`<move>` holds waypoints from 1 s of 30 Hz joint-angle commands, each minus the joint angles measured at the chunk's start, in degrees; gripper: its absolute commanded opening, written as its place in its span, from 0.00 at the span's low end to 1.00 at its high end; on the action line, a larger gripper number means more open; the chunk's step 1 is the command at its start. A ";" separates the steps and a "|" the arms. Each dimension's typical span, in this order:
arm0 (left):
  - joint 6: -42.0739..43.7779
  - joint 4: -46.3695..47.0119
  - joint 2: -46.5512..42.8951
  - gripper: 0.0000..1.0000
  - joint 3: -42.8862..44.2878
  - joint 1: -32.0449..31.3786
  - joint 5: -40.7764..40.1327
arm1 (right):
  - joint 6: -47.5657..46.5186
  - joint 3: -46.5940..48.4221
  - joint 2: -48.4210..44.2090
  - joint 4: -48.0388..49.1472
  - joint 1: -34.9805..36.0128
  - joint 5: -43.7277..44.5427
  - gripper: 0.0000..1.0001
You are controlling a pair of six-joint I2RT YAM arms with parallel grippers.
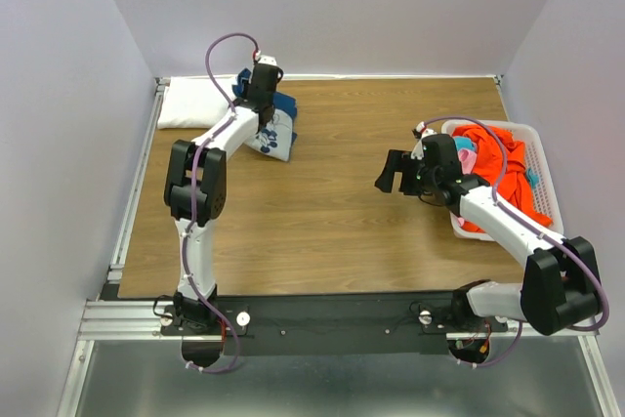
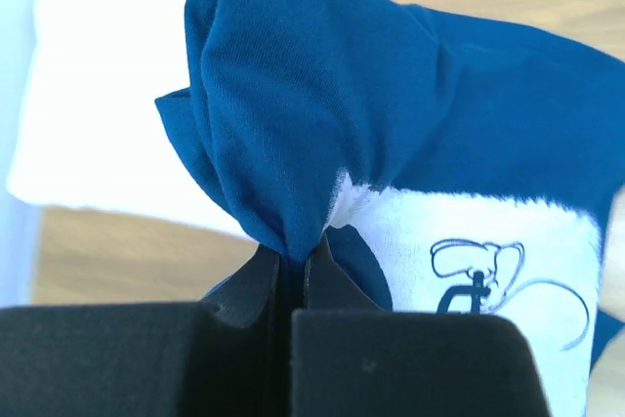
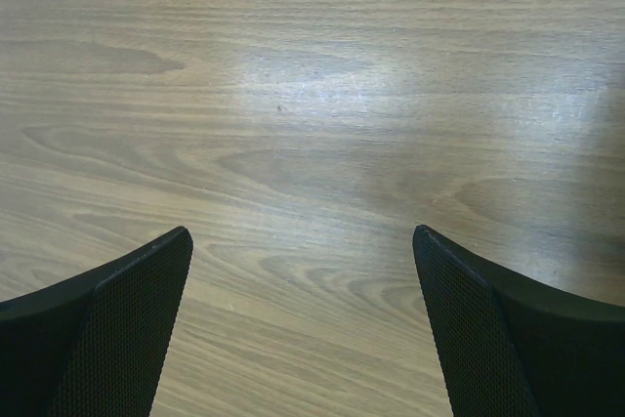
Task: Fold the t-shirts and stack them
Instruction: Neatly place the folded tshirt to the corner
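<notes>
My left gripper (image 1: 262, 95) (image 2: 293, 256) is shut on a bunched fold of the navy blue t-shirt (image 1: 280, 132) (image 2: 322, 95) at the table's far left. The shirt's white cartoon print (image 2: 488, 271) faces up beside the fingers. A folded white t-shirt (image 1: 193, 104) (image 2: 107, 95) lies just left of it, against the back edge. My right gripper (image 1: 391, 171) (image 3: 301, 233) hangs open over bare wood near the middle right, with nothing between its fingers. An orange t-shirt (image 1: 508, 158) fills the basket, with bits of pink (image 1: 467, 145) and teal (image 1: 532, 175) cloth showing.
The white slatted plastic basket (image 1: 544, 158) stands at the right edge, behind my right arm. The wooden table (image 1: 322, 231) is bounded by walls on the left, back and right, and by a metal rail along the near edge.
</notes>
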 commanded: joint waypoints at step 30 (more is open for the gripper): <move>36.43 14.14 2.52 0.00 15.31 9.48 -1.97 | -2.40 1.11 1.92 -0.96 -0.64 6.80 1.00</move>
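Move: The left hand holds the folded blue t-shirt well above the table. Its place is the white folded cloth, whose middle lies about 14 cm to the left, 1 cm ahead and 10 cm below; the table's far-left corner is some 26 cm left and 7 cm ahead. From the empty right hand the white cloth lies roughly 50 cm left, 23 cm ahead and 8 cm down. The left hand carries the pinched t-shirt about 11 cm left, 7 forward and up, over the white cloth. ##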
